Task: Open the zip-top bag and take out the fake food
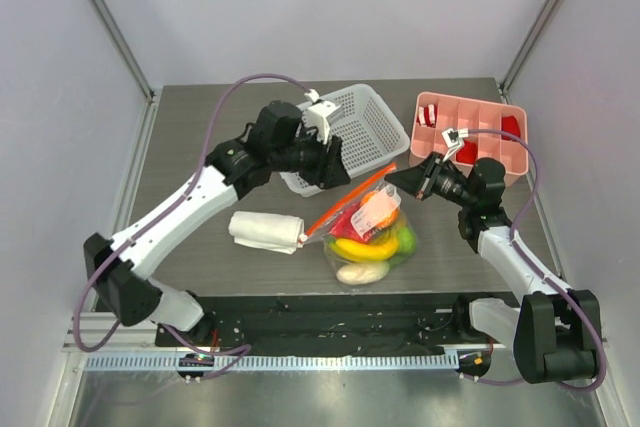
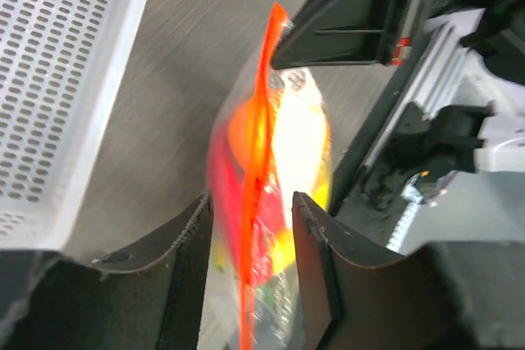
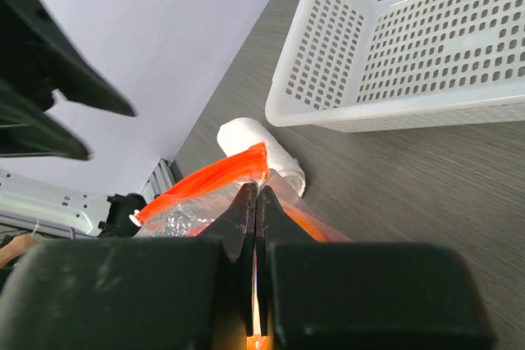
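The clear zip-top bag (image 1: 372, 237) hangs at the table's middle, its orange-red zip strip (image 1: 350, 197) slanting up to the right. Inside it shows the fake food: yellow bananas (image 1: 365, 247), a white radish (image 1: 362, 272) and a green apple (image 1: 405, 240). My right gripper (image 1: 398, 179) is shut on the bag's upper right corner; in the right wrist view its jaws (image 3: 256, 194) pinch the plastic beside the strip (image 3: 205, 182). My left gripper (image 1: 338, 179) stands open over the strip; in the left wrist view the blurred bag (image 2: 271, 161) and strip run between its fingers (image 2: 193, 239) without clear contact.
A white perforated basket (image 1: 350, 132) stands just behind the left gripper. A pink compartment tray (image 1: 470, 132) with red-and-white pieces sits at the back right. A rolled white cloth (image 1: 265, 230) lies left of the bag.
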Motion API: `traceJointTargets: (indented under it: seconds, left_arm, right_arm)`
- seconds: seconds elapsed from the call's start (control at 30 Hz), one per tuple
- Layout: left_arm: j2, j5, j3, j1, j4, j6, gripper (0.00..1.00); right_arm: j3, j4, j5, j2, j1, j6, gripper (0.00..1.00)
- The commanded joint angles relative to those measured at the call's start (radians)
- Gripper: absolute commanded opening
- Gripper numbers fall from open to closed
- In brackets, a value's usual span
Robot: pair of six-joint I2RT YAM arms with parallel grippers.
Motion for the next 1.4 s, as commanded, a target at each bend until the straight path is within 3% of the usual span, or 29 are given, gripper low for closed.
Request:
traceJointTargets:
  seconds: [0.0, 0.13, 0.53, 0.87, 1.0, 1.03, 1.1, 1.13, 1.23, 1.27, 1.37]
  left_arm:
    - [0.094, 0.054, 0.09, 0.004, -0.079, 0.217, 0.41]
    - [0.152, 0.152, 0.117, 0.01, -0.091, 0.237, 0.38]
    - [0.206, 0.198, 0.085, 0.009, -0.022, 0.187, 0.36]
    - [0.237, 0.253, 0.057, 0.001, 0.031, 0.145, 0.4]
    - [0.273, 0.227, 0.092, 0.002, -0.004, 0.121, 0.19]
    - [0.278, 0.223, 0.11, 0.001, -0.016, 0.101, 0.06]
    - [0.281, 0.201, 0.118, 0.002, -0.005, 0.067, 0.0]
    - [0.277, 0.198, 0.118, 0.001, 0.005, 0.025, 0.0]
    - [0.249, 0.189, 0.108, 0.002, 0.089, -0.068, 0.0]
    - [0.243, 0.192, 0.1, 0.001, 0.147, -0.133, 0.0]
    - [0.218, 0.158, 0.085, -0.005, 0.212, -0.244, 0.0]
  right_arm:
    - [0.024, 0.082, -0.036, -0.026, 0.007, 0.009, 0.01]
    - [0.024, 0.082, -0.036, -0.026, 0.008, 0.007, 0.01]
    - [0.021, 0.09, -0.037, -0.031, 0.008, 0.01, 0.01]
    - [0.03, 0.085, -0.033, -0.026, 0.01, 0.018, 0.01]
    - [0.053, 0.025, -0.013, -0.022, 0.01, 0.01, 0.01]
    - [0.06, 0.008, -0.003, -0.02, 0.01, 0.007, 0.01]
    - [0.098, -0.08, 0.021, -0.019, 0.01, 0.006, 0.01]
    - [0.118, -0.134, 0.045, -0.019, 0.01, 0.002, 0.03]
    - [0.256, -0.497, 0.233, 0.012, 0.011, -0.037, 0.38]
    - [0.3, -0.729, 0.284, 0.032, 0.01, -0.066, 0.55]
    - [0.454, -1.049, 0.438, 0.093, 0.013, -0.086, 0.65]
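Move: The orange zip strip's middle lies some 4 cm right of the left hand, 2 cm back and 9 cm below. From the left hand the white basket is about 18 cm ahead and some 24 cm lower; the towel is 18 cm left, 3 cm back and 25 cm down. From the right hand, the strip's right end is already between its shut fingers, and the strip's middle is about 9 cm left, 7 cm back and slightly lower. The left fingers shut on one orange lip of the bag's mouth, after dropping about 5 cm half open, then easing right and a little lower towards the right hand with a slight clockwise turn; once shut they lift about 1 cm. The right hand holds its corner still until then, finally opening and moving forward some 3 cm. ##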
